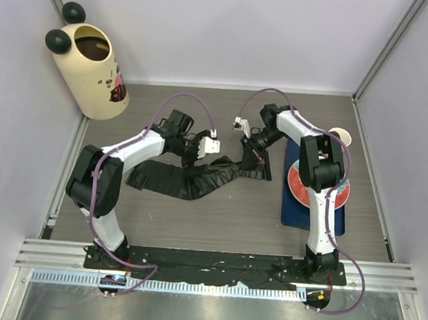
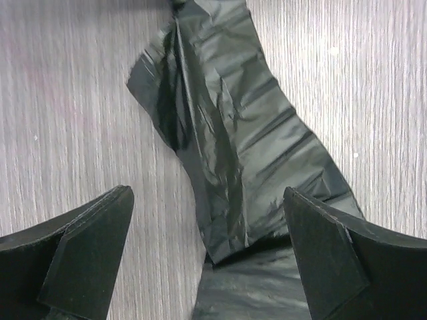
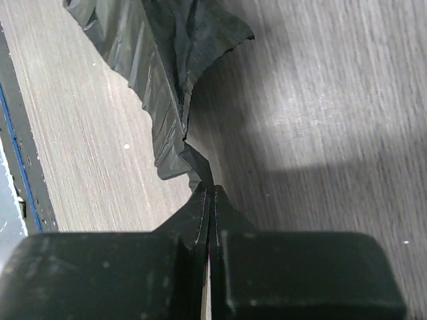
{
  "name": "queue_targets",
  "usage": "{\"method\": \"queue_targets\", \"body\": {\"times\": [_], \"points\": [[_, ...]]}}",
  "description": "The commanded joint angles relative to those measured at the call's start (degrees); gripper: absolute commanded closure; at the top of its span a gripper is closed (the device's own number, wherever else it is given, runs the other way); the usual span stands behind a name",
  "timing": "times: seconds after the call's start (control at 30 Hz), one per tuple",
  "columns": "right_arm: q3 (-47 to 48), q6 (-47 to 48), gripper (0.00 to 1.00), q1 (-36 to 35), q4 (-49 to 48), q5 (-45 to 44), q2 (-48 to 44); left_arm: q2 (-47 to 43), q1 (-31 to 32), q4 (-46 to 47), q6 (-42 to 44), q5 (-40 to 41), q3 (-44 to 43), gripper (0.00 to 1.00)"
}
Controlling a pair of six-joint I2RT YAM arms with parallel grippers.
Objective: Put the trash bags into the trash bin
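Note:
The black trash bags (image 1: pixel 186 178) lie crumpled across the middle of the table. In the left wrist view a glossy strip of trash bag (image 2: pixel 233 133) runs between my left gripper's (image 2: pixel 210 230) wide-open fingers (image 2: pixel 87 257), overlapping another black sheet below. My left gripper (image 1: pixel 196 156) hovers over the bags' middle. My right gripper (image 1: pixel 255 157) is shut on the twisted right end of a bag (image 3: pixel 170 80), pinched at the fingertips (image 3: pixel 212 193). The cream trash bin (image 1: pixel 91 72) with black ball ears leans at the far left corner, apart from both grippers.
A blue board (image 1: pixel 299 211) carrying a red plate (image 1: pixel 295 183) lies under the right arm. A small paper cup (image 1: pixel 340 136) stands behind it. White walls close in the table on three sides.

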State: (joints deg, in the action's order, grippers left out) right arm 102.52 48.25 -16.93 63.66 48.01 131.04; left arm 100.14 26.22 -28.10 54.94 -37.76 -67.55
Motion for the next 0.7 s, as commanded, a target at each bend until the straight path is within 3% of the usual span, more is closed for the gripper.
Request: {"method": "queue_targets", "body": {"times": [0.0, 0.27, 0.6, 0.67], "points": [[-2.1, 6.1, 0.99, -0.4, 1.5, 2.3, -7.1, 3.1, 0.3, 5.7, -6.2, -7.4, -4.6, 0.0], [-4.3, 8.5, 0.99, -1.2, 0.9, 3.4, -10.5, 13.6, 1.4, 6.5, -16.7, -12.7, -17.5, 0.0], [-3.9, 8.3, 0.99, -1.4, 0.1, 4.7, -11.7, 19.3, 3.0, -10.9, -5.8, -19.5, -24.2, 0.0], [-3.9, 8.1, 0.99, -1.4, 0.0, 5.1, -11.7, 20.0, 3.1, -14.0, -4.9, -19.9, -24.6, 0.12]]}}
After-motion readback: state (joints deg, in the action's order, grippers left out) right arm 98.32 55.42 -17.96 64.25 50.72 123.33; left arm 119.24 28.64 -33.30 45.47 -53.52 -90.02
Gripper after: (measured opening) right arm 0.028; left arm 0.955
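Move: The left hand, open and empty, has the trash bag's raised fold about 12 cm to its right, 2 cm ahead and 4 cm below; the bag's flat stretch lies roughly 9 cm to its left, 5 cm back and 6 cm down. The right hand already pinches the bag near its right-hand end, and the raised fold is some 10 cm to its left, about level with it. From the right hand, the plate lies about 20 cm right and 6 cm back. Rightward and a little forward, the left hand sweeps about 8 cm towards the right hand and the bag's fold, then eases back some 2 cm; its fingers stay wide open and tilt some 20 degrees flatter, ending either side of the bag. Meanwhile the right hand, still pinching, raises its part of the bag about 4 cm, drifting slightly back. ##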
